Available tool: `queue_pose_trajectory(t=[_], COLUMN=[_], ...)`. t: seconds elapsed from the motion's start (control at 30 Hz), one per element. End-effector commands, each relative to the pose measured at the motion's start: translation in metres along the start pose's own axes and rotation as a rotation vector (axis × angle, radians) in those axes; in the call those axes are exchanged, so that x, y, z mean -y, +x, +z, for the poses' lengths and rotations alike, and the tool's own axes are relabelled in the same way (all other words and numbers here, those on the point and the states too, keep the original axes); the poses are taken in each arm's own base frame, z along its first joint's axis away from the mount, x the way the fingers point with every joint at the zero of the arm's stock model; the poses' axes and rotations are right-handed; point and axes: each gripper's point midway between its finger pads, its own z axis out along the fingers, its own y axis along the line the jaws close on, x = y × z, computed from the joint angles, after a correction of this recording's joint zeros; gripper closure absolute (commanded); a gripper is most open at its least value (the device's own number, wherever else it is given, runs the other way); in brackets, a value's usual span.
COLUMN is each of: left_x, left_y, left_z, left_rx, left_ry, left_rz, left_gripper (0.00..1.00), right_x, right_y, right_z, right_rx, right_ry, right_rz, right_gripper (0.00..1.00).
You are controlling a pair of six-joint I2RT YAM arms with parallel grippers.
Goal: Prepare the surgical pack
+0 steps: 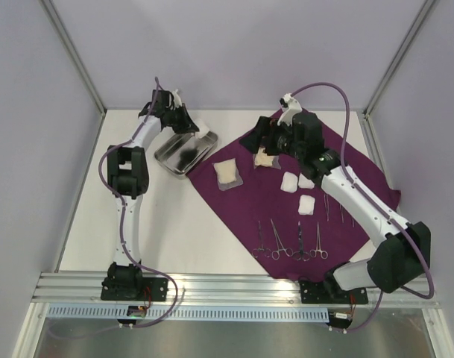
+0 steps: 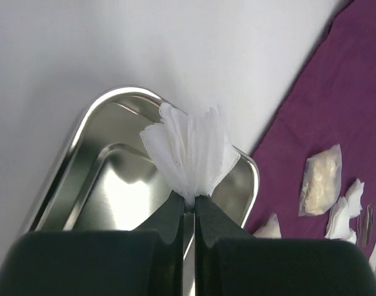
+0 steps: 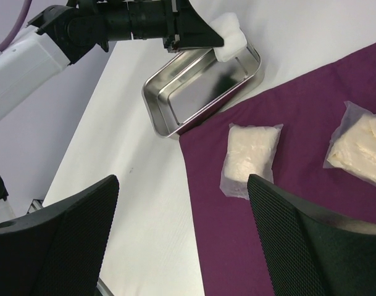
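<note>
My left gripper [image 2: 189, 200] is shut on a fanned white gauze pad [image 2: 191, 151] and holds it above the far end of the shiny steel tray [image 2: 113, 185]. The tray [image 1: 185, 153] sits tilted on the white table, just left of the purple cloth [image 1: 301, 194]. On the cloth lie two bagged gauze packets [image 1: 228, 174] [image 1: 265, 159], three loose gauze pads [image 1: 289, 182] and several steel clamps [image 1: 286, 242]. My right gripper [image 3: 183, 185] hangs open over the cloth's left edge, with nothing between its fingers, near one packet [image 3: 249, 157].
More thin steel instruments [image 1: 338, 209] lie on the cloth beside the right forearm. Grey enclosure walls close the left, back and right sides. An aluminium rail [image 1: 234, 287] carrying both arm bases runs along the near edge.
</note>
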Motion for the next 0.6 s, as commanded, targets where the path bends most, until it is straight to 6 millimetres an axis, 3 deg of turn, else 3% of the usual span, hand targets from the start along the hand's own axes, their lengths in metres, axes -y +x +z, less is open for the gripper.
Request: queue_pose_trajectory(t=[0.0,0.17,0.3,0.43,0.57], left_x=[-0.013,-0.026,-0.029,-0.036,-0.044], left_y=[-0.011,0.003,-0.004,0.004,0.016], left_z=[0.005,0.014,0.022,0.023,0.022], left_rx=[0.036,0.012,0.032,0.015,-0.019], left_ry=[-0.025,-0.058,-0.055,-0.083,-0.131], left_rz=[-0.048,-0.126,-0.140,-0.171,-0.214], left_gripper=[1.00,1.00,0.96,0.89,0.70], right_x=[-0.013,-0.015,-0.014,-0.012,-0.002], right_y=[-0.020,-0.022,-0.021,-0.022,-0.018], right_z=[0.006,0.013,0.016,0.012,0.008], right_rx=[0.003,-0.008,-0.023,-0.016,-0.023], right_ry=[-0.025,-0.031,-0.029,-0.016,0.027], right_rz=[0.013,0.011,0.011,0.011,0.020], right_gripper=[0.13,0.13,0.14,0.14,0.13])
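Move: The metal tray that the pinched gauze is taken to has its middle about 4 cm back, 4 cm left and 6 cm below the left hand, which hangs over its far right end. The nearer bagged pack lies on the purple cloth some 14 cm back and 15 cm right of that hand, the other about 6 cm back and 31 cm right, both 8 cm lower. From the right hand, the tray's middle is roughly 19 cm ahead, 28 cm left and 25 cm below. The white gauze, still pinched in the left fingertips, is lowered about 5 cm into the far right end of the tray, drifting only slightly left. The wrist tips the fingers a little further down and turns slightly counter-clockwise, under 10 degrees each. Once down, the hand stays there and the fingers start to open, to about a quarter. ##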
